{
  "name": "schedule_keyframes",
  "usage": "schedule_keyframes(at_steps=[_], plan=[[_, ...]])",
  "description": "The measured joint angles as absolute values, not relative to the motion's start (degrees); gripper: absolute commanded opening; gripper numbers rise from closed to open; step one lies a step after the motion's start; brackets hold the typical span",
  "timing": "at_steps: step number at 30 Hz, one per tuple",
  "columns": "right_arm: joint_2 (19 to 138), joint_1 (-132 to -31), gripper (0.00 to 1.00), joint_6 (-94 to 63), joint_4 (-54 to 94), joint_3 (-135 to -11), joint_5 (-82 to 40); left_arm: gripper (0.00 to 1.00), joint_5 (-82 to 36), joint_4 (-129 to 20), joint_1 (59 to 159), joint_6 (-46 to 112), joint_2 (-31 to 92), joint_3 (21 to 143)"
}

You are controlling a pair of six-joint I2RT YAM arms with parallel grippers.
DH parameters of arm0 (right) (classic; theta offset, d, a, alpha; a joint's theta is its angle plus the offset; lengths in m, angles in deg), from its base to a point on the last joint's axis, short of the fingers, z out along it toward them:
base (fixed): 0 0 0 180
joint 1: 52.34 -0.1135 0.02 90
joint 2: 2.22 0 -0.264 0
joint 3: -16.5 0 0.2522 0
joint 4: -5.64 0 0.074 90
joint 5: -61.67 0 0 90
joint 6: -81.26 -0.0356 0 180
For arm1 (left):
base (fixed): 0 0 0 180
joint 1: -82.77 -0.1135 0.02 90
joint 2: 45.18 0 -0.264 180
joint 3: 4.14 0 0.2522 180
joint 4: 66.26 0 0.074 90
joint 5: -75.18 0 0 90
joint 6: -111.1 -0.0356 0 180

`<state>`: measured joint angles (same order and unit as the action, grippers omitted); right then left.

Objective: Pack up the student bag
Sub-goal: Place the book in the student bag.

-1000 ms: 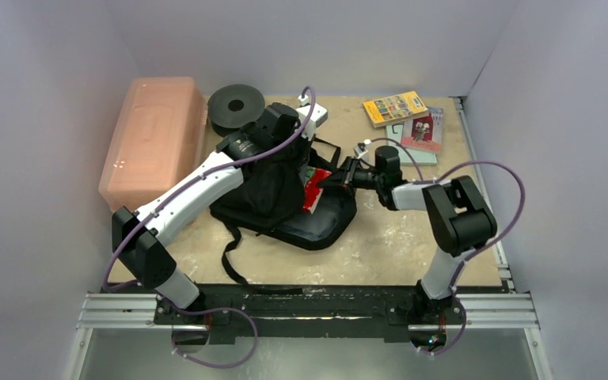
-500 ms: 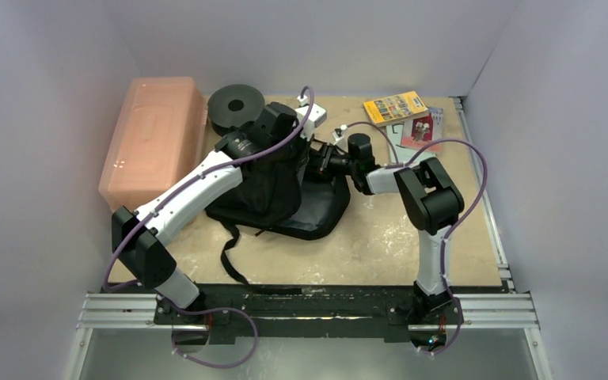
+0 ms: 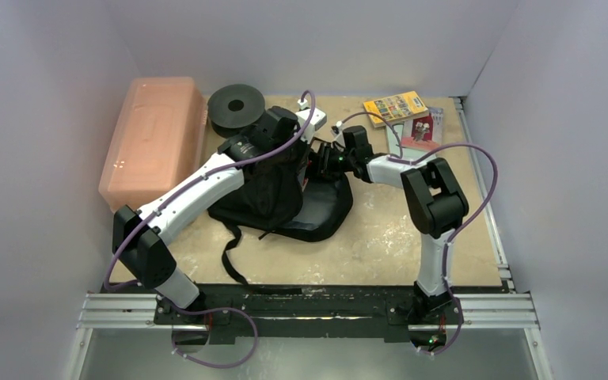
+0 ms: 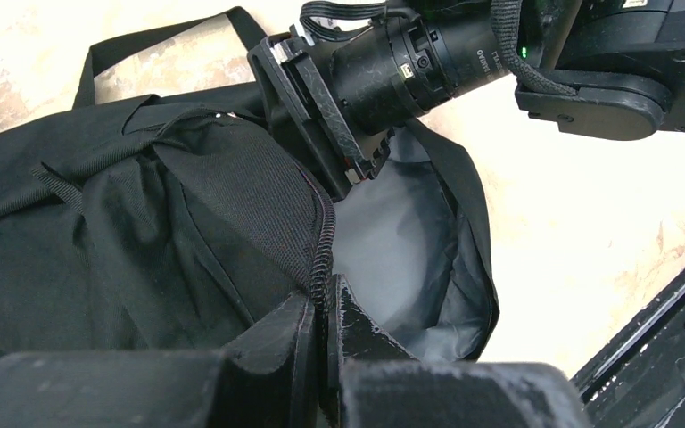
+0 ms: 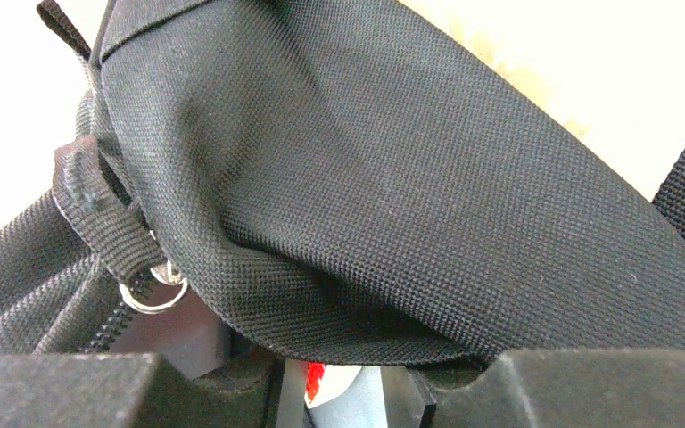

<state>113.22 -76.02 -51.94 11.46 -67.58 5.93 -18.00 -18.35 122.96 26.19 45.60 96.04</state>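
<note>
The student bag (image 3: 277, 190) lies in the middle of the table, soft and black, with its mouth open toward the right and grey lining (image 4: 392, 241) showing. My left gripper (image 4: 328, 294) is shut on the zip edge of the mouth and holds it up. My right gripper (image 3: 317, 162) reaches into the mouth from the right, under the black fabric (image 5: 392, 178). A red and white thing (image 5: 339, 382) sits between its jaws, mostly hidden by the fabric. Whether the jaws still press on it does not show.
A pink translucent box (image 3: 152, 138) stands at the far left, with a black round spool (image 3: 236, 105) beside it. A yellow book (image 3: 396, 107) and a red-covered one (image 3: 421, 131) lie at the far right. A bag strap (image 3: 229, 249) trails toward the near edge.
My right arm has swung left and pushed the red thing into the bag's mouth; only a bit of it still shows from above. The left arm has held its place.
</note>
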Motion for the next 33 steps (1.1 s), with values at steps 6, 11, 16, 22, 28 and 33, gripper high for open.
schedule_keyframes(at_steps=[6, 11, 16, 22, 28, 33], plan=[[110.09, -76.41, 0.54, -48.48, 14.39, -66.49, 6.33, 0.00, -17.78, -18.56, 122.98, 26.19, 45.60, 95.99], [101.83, -76.09, 0.67, -43.63, 20.07, -64.94, 5.61, 0.00, -16.91, -18.54, 122.98, 26.19, 45.60, 95.99], [92.15, -71.58, 0.71, -41.64, 21.77, -60.74, 7.03, 0.00, -15.82, -18.52, 122.98, 26.30, 45.62, 95.99], [85.02, -64.94, 0.80, -41.05, 22.89, -56.22, 6.61, 0.00, -15.64, -18.54, 122.89, 26.51, 45.89, 95.99], [81.22, -62.27, 0.82, -47.65, 14.17, -52.28, -6.24, 0.00, -16.78, -18.56, 122.54, 27.56, 46.13, 95.99], [86.53, -59.32, 0.85, -60.09, -0.87, -44.92, -23.29, 0.00, -18.59, -18.72, 122.47, 29.20, 46.13, 95.97]])
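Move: The right hand is down in the bag's mouth, already loosened from the red book, whose middle lies about 8 cm to its left and 4 cm back, slightly lower. Of the books left on the table, the pink book is some 31 cm to this hand's right and 12 cm ahead; the light-blue book beneath is 29 cm right, 9 ahead, and the yellow book 23 cm right, 18 ahead, all slightly lower. From the left hand the pink book lies about 39 cm right, 14 ahead, 20 below. The right hand backs some 3 cm and rises about 12 cm out of the bag's mouth, leaving the red book behind while its fingers spread from part-open to wide. It swings about 20 cm to the right towards the remaining books, turning some 45 degrees clockwise, and finishes by reaching forward and sinking about 4 cm, as the left hand keeps its pinch on the bag's zipped flap and holds it up. ##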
